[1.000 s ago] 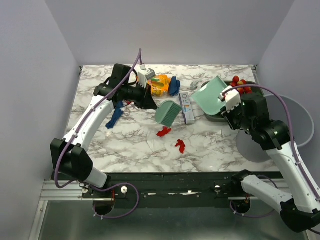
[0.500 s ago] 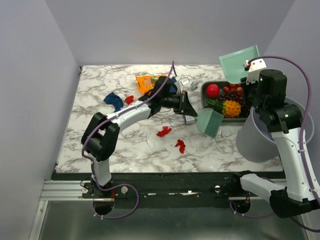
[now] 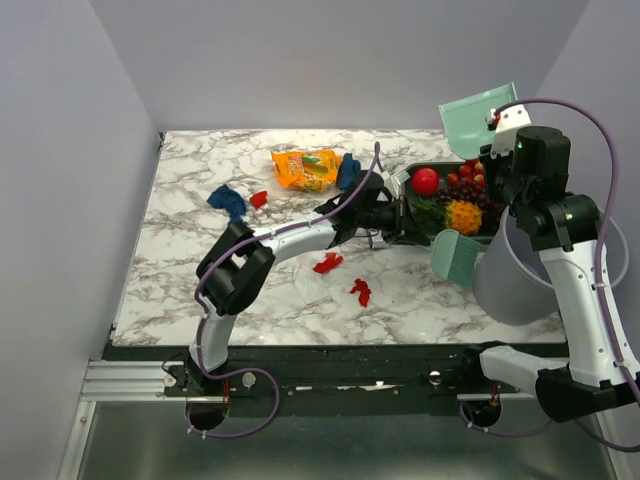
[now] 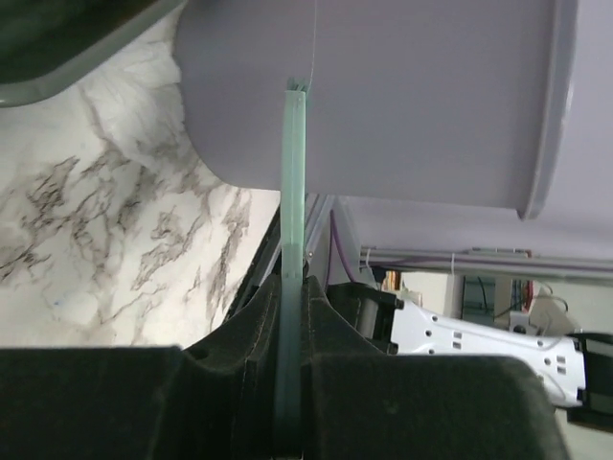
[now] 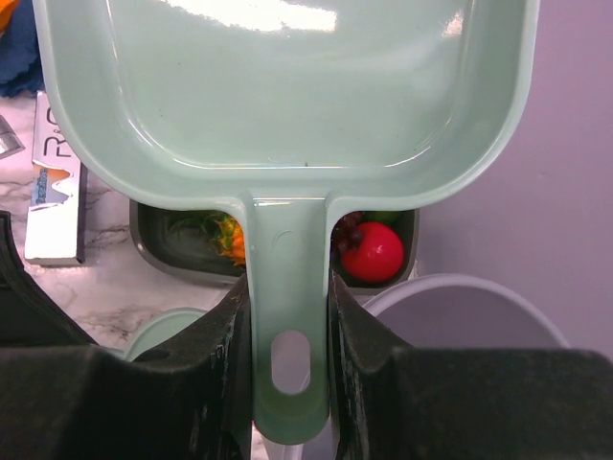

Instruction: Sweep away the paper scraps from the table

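Note:
Red paper scraps lie on the marble table (image 3: 190,270) at mid-front (image 3: 327,263), (image 3: 360,291) and back left (image 3: 258,199). Dark blue scraps (image 3: 348,170) sit at the left (image 3: 228,202) and beside the snack bag. My left gripper (image 3: 408,224) (image 4: 290,316) is shut on a pale green brush (image 3: 455,258), seen edge-on (image 4: 293,172) against the grey bin (image 3: 510,285) (image 4: 383,96). My right gripper (image 3: 502,128) (image 5: 290,321) is shut on the handle of the green dustpan (image 3: 478,115) (image 5: 287,86), held high over the tray; the pan looks empty.
A dark tray (image 3: 412,178) (image 5: 153,244) of fruit, with a round red fruit (image 3: 425,181) (image 5: 374,251), stands at the back right. An orange snack bag (image 3: 308,168) lies at the back centre. A small box (image 5: 57,192) lies left of the tray. The bin's rim (image 5: 460,302) is under the pan's handle.
My left arm has swung the brush from the table's middle across to the right, up against the bin. The right arm has lifted the dustpan further up and holds it high.

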### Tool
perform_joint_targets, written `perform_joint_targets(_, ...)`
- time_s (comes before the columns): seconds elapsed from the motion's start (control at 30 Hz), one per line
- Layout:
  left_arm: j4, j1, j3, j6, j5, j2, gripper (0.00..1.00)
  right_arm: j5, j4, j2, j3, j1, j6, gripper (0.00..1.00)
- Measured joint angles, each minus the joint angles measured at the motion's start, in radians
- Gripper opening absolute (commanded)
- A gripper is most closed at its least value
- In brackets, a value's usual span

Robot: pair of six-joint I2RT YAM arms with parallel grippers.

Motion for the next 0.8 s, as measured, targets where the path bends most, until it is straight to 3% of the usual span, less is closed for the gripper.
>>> perform_joint_targets(0.8,-0.108,-0.027,-0.061,-0.14,-0.106,0.15,0.0,-0.025,0.007,0.073,0.092,0.0,0.072,0.01)
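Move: The left hand, gripping the brush with its head pointing right, is about 18 cm above the table. The white crumpled scrap lies some 12 cm to its right and 5 cm farther out. The grey bin stands about 28 cm to the right, level with it; the fruit tray is roughly 21 cm ahead and 14 cm right, and the nearer red scrap 12 cm left and 2 cm back. From the right hand, holding the dustpan high, the white scrap is almost straight below, some 34 cm down. Bristles come down onto the table just on the near side of the white scrap: the left hand sinks about 12 cm almost straight down, keeping its grip on the brush, while the wrist tips the brush head downward and rolls it, some 25 degrees in all. The right hand keeps the dustpan up high and edges only about 2 cm forward and slightly up. ##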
